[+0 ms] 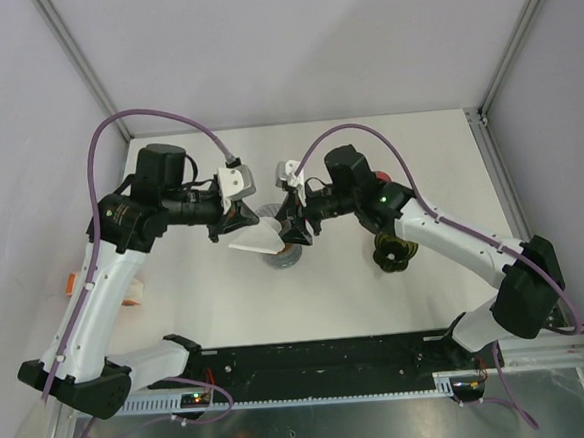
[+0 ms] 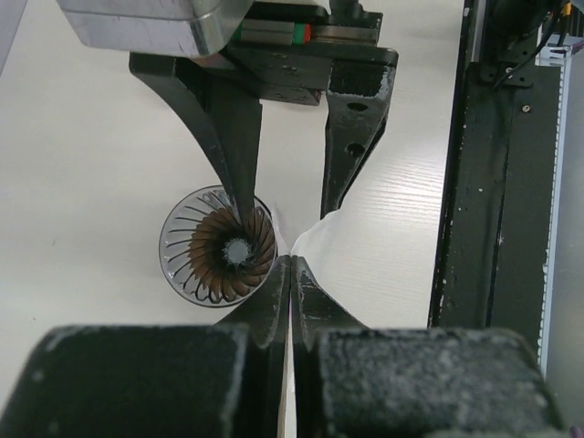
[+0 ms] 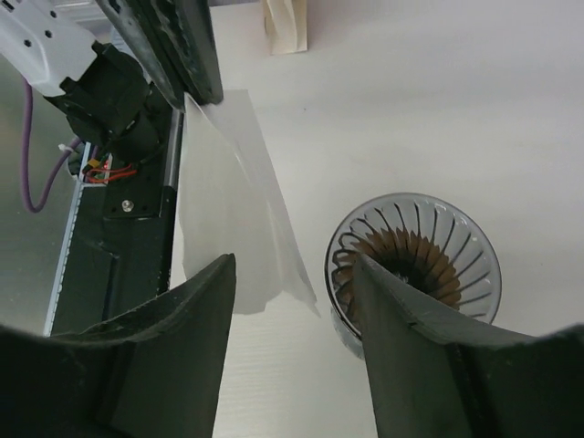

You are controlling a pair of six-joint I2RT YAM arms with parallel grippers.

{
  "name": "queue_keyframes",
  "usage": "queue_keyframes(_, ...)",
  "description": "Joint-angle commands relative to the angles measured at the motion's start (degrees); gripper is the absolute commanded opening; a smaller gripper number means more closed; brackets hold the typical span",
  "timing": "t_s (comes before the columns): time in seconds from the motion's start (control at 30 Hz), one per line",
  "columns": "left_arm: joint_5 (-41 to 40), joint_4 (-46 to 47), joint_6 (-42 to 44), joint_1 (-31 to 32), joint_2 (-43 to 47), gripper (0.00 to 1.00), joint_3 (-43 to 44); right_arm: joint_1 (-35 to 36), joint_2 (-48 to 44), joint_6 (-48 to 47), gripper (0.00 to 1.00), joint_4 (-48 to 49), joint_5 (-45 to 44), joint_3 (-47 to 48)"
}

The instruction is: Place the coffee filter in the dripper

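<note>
The white paper coffee filter [image 1: 257, 241] hangs folded flat from my left gripper [image 1: 234, 223], which is shut on its edge. In the left wrist view the jaws [image 2: 290, 265] are pressed together with the filter [image 2: 315, 239] sticking out past their tips. The grey ribbed dripper [image 2: 217, 245] stands on the table just left of those tips. My right gripper [image 3: 292, 274] is open. The filter's [image 3: 233, 210] lower corner hangs between its fingers, near the left one and untouched. The dripper [image 3: 438, 246] lies behind the right finger. From above, the right gripper [image 1: 295, 229] partly covers the dripper [image 1: 283, 260].
A black flower-shaped object [image 1: 393, 254] lies right of the dripper, under the right arm. A red item [image 1: 385, 180] shows behind that arm. A tan paper piece [image 3: 285, 27] sits at the table's left side. A black rail [image 1: 322, 362] runs along the near edge.
</note>
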State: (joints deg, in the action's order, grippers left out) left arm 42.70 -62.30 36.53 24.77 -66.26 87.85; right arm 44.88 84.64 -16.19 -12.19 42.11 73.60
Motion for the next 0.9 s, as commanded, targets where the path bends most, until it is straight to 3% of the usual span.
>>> queue_keyframes(0.0,2.32,-0.07,1.2,1.0,0.19,0.0,0.27,0.94,0.65,1.63,0.56,5.39,3.7,-0.02)
queue_keyframes(0.1,2.88,-0.01,1.45,1.08,-0.02,0.0,0.48,1.49,0.89,2.03,0.43,6.5,5.26,-0.04)
queue_keyframes(0.27,2.69,0.03,1.55,1.15,-0.2,0.0,1.08,1.68,0.68,1.97,0.08,5.6,4.57,-0.08)
queue_keyframes(0.4,-0.67,0.32,0.62,1.16,-0.06,0.02,1.8,0.07,-0.14,6.88,0.0,5.06,-3.33,-0.04)
queue_keyframes(0.5,-5.69,2.97,-2.69,1.18,-0.2,0.23,2.43,-2.11,-1.75,13.74,0.0,5.14,-7.55,0.05)
queue_keyframes(0.6,-13.5,7.72,-7.85,1.16,-0.02,0.59,2.9,-2.22,-3.89,19.27,0.0,2.32,-16.05,1.15)
queue_keyframes(0.67,-20.32,11.26,-12.18,1.2,0.1,0.76,3.34,-2.18,-4.47,23.22,0.0,-1.88,-24.52,3.14)
queue_keyframes(0.77,-31.44,16.03,-19.22,1.16,-0.03,0.91,3.56,-1.75,-3.63,30.6,0.0,-10.33,-37.91,7.46)
queue_keyframes(0.87,-35.19,17.75,-24.08,1.24,-0.7,0.94,2.87,-0.85,-2.18,39.0,0.0,-14.26,-45.71,10.54)
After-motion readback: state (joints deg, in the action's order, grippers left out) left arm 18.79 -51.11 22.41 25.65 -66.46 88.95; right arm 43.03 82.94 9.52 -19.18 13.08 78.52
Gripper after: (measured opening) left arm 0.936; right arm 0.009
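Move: The left hand holds the coffee filter by its corner, the paper's middle about 4 cm to its right, 2 cm back and 5 cm lower. From the open right hand the filter's middle is some 4 cm left, 3 cm back and roughly level. The dripper lies about 5 cm ahead, 3 cm left and 13 cm below the right hand; from the left hand, 5 cm ahead, 6 cm right and 19 cm below. Right fingers pinch the filter's free edge and carry it roughly 8 cm forward; the left opens, withdrawing forward-left. ##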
